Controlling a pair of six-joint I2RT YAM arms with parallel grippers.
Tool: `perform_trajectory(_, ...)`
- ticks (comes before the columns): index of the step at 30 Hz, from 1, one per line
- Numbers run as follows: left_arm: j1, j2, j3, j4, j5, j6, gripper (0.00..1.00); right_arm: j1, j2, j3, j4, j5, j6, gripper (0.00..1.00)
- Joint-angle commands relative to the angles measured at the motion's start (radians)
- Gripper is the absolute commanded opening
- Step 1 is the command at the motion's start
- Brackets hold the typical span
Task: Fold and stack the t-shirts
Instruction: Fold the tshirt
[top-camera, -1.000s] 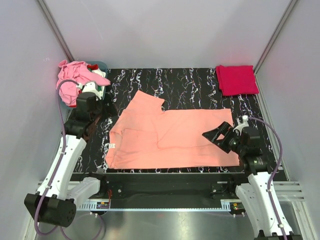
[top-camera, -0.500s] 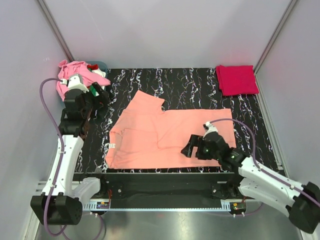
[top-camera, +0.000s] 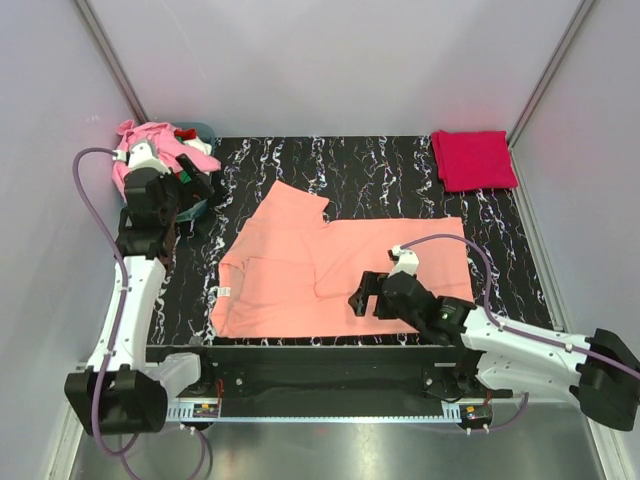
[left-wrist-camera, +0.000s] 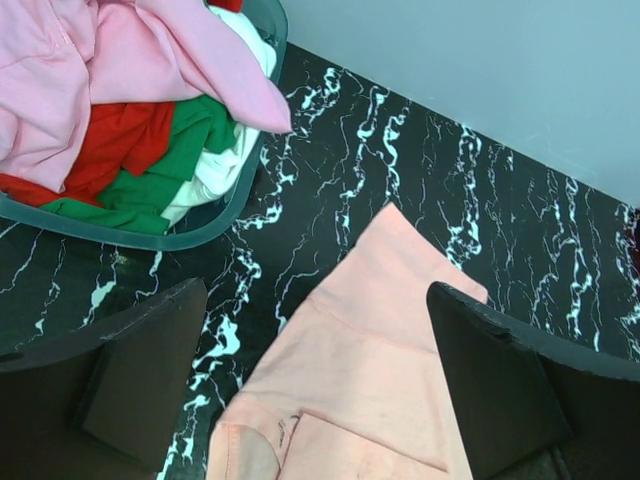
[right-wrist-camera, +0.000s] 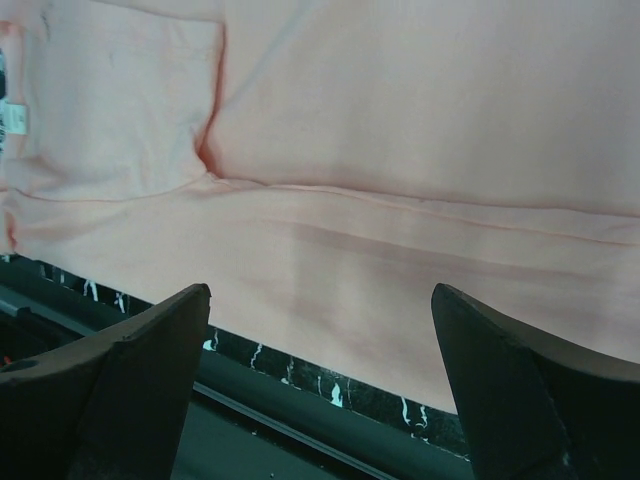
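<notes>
A salmon-orange t-shirt (top-camera: 340, 270) lies flat, partly folded, on the black marbled table (top-camera: 380, 170). My right gripper (top-camera: 362, 298) hovers open over the shirt's near hem; in the right wrist view the gripper (right-wrist-camera: 320, 292) has only the shirt's cloth (right-wrist-camera: 400, 150) and the table's front edge below it. My left gripper (top-camera: 196, 196) stands open between the teal tub and the shirt's far left corner (left-wrist-camera: 380, 340), holding nothing. A folded crimson-pink t-shirt (top-camera: 473, 159) rests at the back right.
The teal tub (left-wrist-camera: 150, 235) at the back left holds a heap of shirts: light pink (left-wrist-camera: 120, 60), red (left-wrist-camera: 110, 140), green (left-wrist-camera: 170, 170) and white (left-wrist-camera: 235, 160). Grey walls enclose the table on three sides. A black rail (top-camera: 320, 375) runs along the near edge.
My right arm has swung left over the shirt, from its right part to near the middle of its near hem. My left gripper has drawn back toward the tub.
</notes>
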Motion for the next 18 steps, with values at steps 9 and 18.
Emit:
perform_trajectory(9, 0.021, 0.311, 0.202, 0.143, 0.289, 0.007, 0.99, 0.005, -0.186, -0.100, 0.120, 0.061, 0.016, 1.00)
perform_trajectory(18, -0.002, 0.792, 0.568, -0.032, 0.514, 0.077, 0.93, -0.001, -0.146, -0.088, 0.118, 0.059, 0.021, 1.00)
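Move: The folded shirt's upper sleeve lies some 12 cm ahead of the left hand, about 24 cm to its right and 27 cm below. The laundry basket's middle stands around 12 cm ahead of that hand and 7 cm to its left, about 18 cm lower; the collar tag is roughly 15 cm back and 7 cm to the right, at sleeve level. From the right hand the sleeve lies about 30 cm ahead, 15 cm left and 7 cm below. Towards the shirt's upper sleeve the left hand reaches forward with gathering speed, about 15 cm in all, sinking and veering right as it passes the basket's right side. It swings some 20 degrees clockwise and tips its fingers down a little, still wide open and touching nothing. Over the shirt body the open right hand rises about 2 cm, then settles halfway back. ##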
